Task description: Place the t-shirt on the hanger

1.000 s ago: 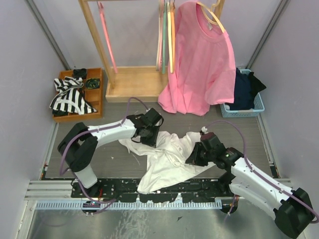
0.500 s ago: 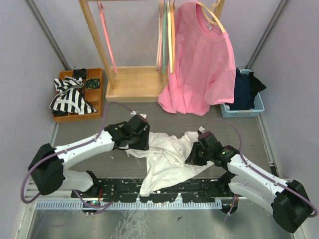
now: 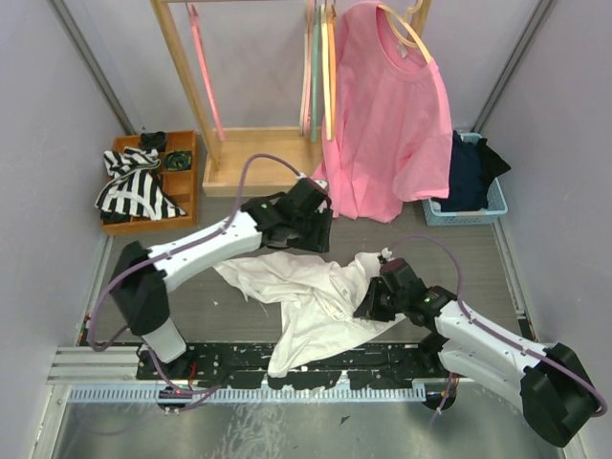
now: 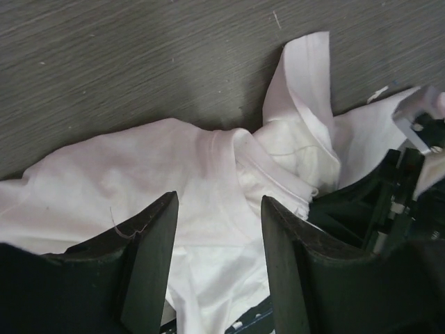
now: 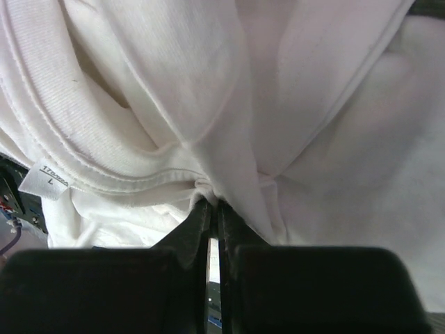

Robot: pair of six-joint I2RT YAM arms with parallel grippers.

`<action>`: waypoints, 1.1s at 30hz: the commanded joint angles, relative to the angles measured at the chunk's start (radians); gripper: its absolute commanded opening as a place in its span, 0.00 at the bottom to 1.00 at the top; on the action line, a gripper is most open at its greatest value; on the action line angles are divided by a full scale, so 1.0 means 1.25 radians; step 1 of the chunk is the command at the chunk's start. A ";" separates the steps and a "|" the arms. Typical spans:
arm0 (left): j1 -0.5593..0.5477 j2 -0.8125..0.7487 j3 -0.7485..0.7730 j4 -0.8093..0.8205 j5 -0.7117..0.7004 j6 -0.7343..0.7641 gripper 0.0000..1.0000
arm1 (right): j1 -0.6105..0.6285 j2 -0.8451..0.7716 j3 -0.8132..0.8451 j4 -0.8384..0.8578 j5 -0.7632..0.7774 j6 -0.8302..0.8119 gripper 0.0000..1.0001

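The white t-shirt (image 3: 306, 296) lies crumpled on the grey table between the two arms. My right gripper (image 3: 368, 304) is at its right edge, shut on a pinched fold of the t-shirt (image 5: 278, 104) beside the collar with its size label; the right gripper (image 5: 212, 202) shows its jaws pressed together on the cloth. My left gripper (image 3: 308, 232) hovers open above the back of the t-shirt (image 4: 208, 181), and the left gripper (image 4: 219, 209) has nothing between its fingers. The orange hanger (image 3: 328, 86) hangs on the rack among other hangers.
A pink t-shirt (image 3: 392, 124) hangs on a cream hanger at the back right. The wooden rack base (image 3: 253, 158) stands behind the left gripper. A wooden tray (image 3: 186, 186) with striped cloth is at the back left, a blue basket (image 3: 497, 201) of dark clothes at the back right.
The left gripper has opened, let go of the t-shirt and swung up and back to the right. The shirt's left part now lies loosely crumpled. The right gripper stays shut.
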 commanded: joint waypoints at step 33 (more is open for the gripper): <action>-0.060 0.166 0.148 -0.135 -0.137 0.109 0.00 | 0.007 -0.077 0.045 -0.034 0.016 -0.009 0.01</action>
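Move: The white t-shirt's raised fold by the neckline lies about 10 cm below the left gripper, some 2 cm to its right and level with it fore and aft. The collar tag end pinched by the right gripper is roughly 12 cm back, 11 cm right and 13 cm down, while the pink shirt's hem hangs some 15 cm ahead and 10 cm right, 14 cm lower. From the right gripper, the fold is about 12 cm ahead, 9 cm left and 3 cm higher. Bring the half-open left gripper about 10 cm down onto the white t-shirt's neckline fold, easing slightly right and tilting the fingers some 20 degrees so they point more steeply down. Shut them fully to pinch the cloth edge there, then begin to rise about 1 cm. Hold the right gripper nearly still, keeping its grip on the collar. ##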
